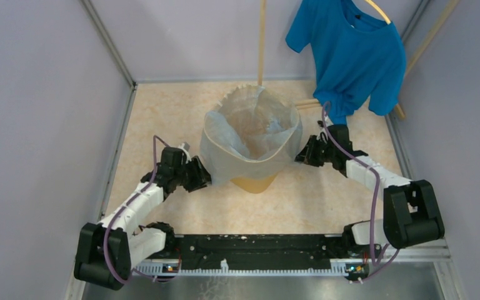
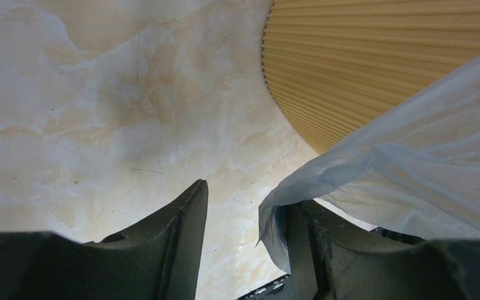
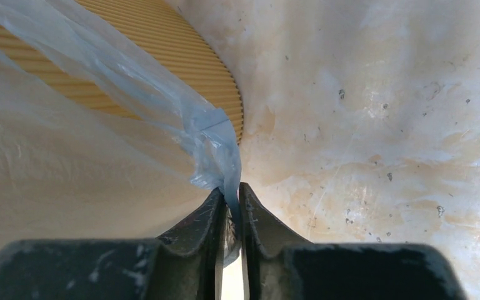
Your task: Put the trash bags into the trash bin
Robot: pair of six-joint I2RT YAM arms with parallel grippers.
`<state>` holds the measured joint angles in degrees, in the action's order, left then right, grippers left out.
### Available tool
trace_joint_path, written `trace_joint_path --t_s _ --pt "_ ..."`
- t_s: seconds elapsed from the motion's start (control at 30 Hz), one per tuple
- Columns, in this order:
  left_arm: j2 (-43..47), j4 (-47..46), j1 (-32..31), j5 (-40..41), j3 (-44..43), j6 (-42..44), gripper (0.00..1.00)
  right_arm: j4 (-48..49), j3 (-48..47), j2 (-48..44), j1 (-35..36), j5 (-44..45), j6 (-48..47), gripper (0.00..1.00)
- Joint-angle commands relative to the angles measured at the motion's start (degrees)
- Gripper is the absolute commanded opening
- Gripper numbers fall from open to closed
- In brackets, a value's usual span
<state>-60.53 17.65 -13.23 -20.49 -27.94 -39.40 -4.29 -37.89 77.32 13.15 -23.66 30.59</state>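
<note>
The pale blue trash bag (image 1: 250, 134) lines the yellow-orange trash bin (image 1: 256, 182) in the middle of the floor, its film folded down over the rim and sides. My left gripper (image 1: 205, 178) is open at the bin's left side; bag film (image 2: 412, 162) drapes over its right finger (image 2: 315, 244), with the ribbed bin wall (image 2: 362, 62) beyond. My right gripper (image 1: 300, 156) is at the bin's right side, shut on a bunched edge of the bag (image 3: 215, 144) beside the ribbed bin (image 3: 181, 56).
A bright blue T-shirt (image 1: 353, 53) hangs on a wooden hanger at the back right. Grey walls enclose the marbled floor (image 1: 325, 200) on three sides. A black rail (image 1: 256, 247) runs along the near edge between the arm bases.
</note>
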Motion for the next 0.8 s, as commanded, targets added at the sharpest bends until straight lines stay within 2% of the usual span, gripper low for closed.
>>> trace_joint_path --t_s 0.0,0.13,0.17,0.33,0.4,0.53,0.63,0.77 --pt "1.48 2.0 -0.21 2.99 -1.72 0.1 0.58 -2.81 -2.46 -2.33 0.67 2.96 -2.86 0.18" --pt "4.94 7.11 -0.22 5.22 -4.24 -0.45 0.8 -11.22 -7.27 -5.93 0.7 10.1 -6.12 0.36" --pt "5.96 8.39 -0.22 5.62 -4.72 -0.76 0.83 -13.44 -8.41 -6.82 0.66 12.59 -6.76 0.42" --pt "12.3 14.85 -0.21 9.19 -6.89 -1.8 0.9 -24.09 -14.57 -12.28 0.66 25.4 -9.6 0.62" --pt "14.9 17.08 -0.21 11.83 -8.29 -1.1 0.98 -27.05 -18.02 -13.64 0.65 29.56 -11.16 0.7" --pt "18.73 20.76 -0.21 16.34 -12.3 0.02 0.98 -30.4 -28.06 -14.44 1.23 30.19 -14.35 0.75" --pt "21.64 21.37 -0.17 17.86 -14.56 0.72 0.98 -31.08 -37.24 -13.66 6.66 31.89 -17.28 0.79" --pt "24.44 18.8 -0.21 19.13 -15.18 2.59 0.98 -34.17 -51.58 -6.89 21.81 36.87 -21.66 0.83"
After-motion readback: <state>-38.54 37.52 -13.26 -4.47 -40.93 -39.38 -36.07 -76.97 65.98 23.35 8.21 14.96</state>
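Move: Roughly 14 cm to the left hand's right, 6 cm ahead and 5 cm above it, stands the middle of the trash bin; the trash bag hung over it is centred 6 cm higher than that. From the right hand, the bin is about 13 cm left, 1 cm back and 5 cm up, with the bag again 6 cm above it. The blue shirt hangs some 25 cm ahead of the right hand, 16 cm to its right and 20 cm up. Letting go of the bag's lower edge on both sides of the bin, the hands open wide and rise. The right one swings out about 8 cm to the right, then climbs fast to some 24 cm up, coming partly back left, while its fingers tilt up. The left one, already half open, lifts about 11 cm and backs off 5 cm to the left, also tilting up. ##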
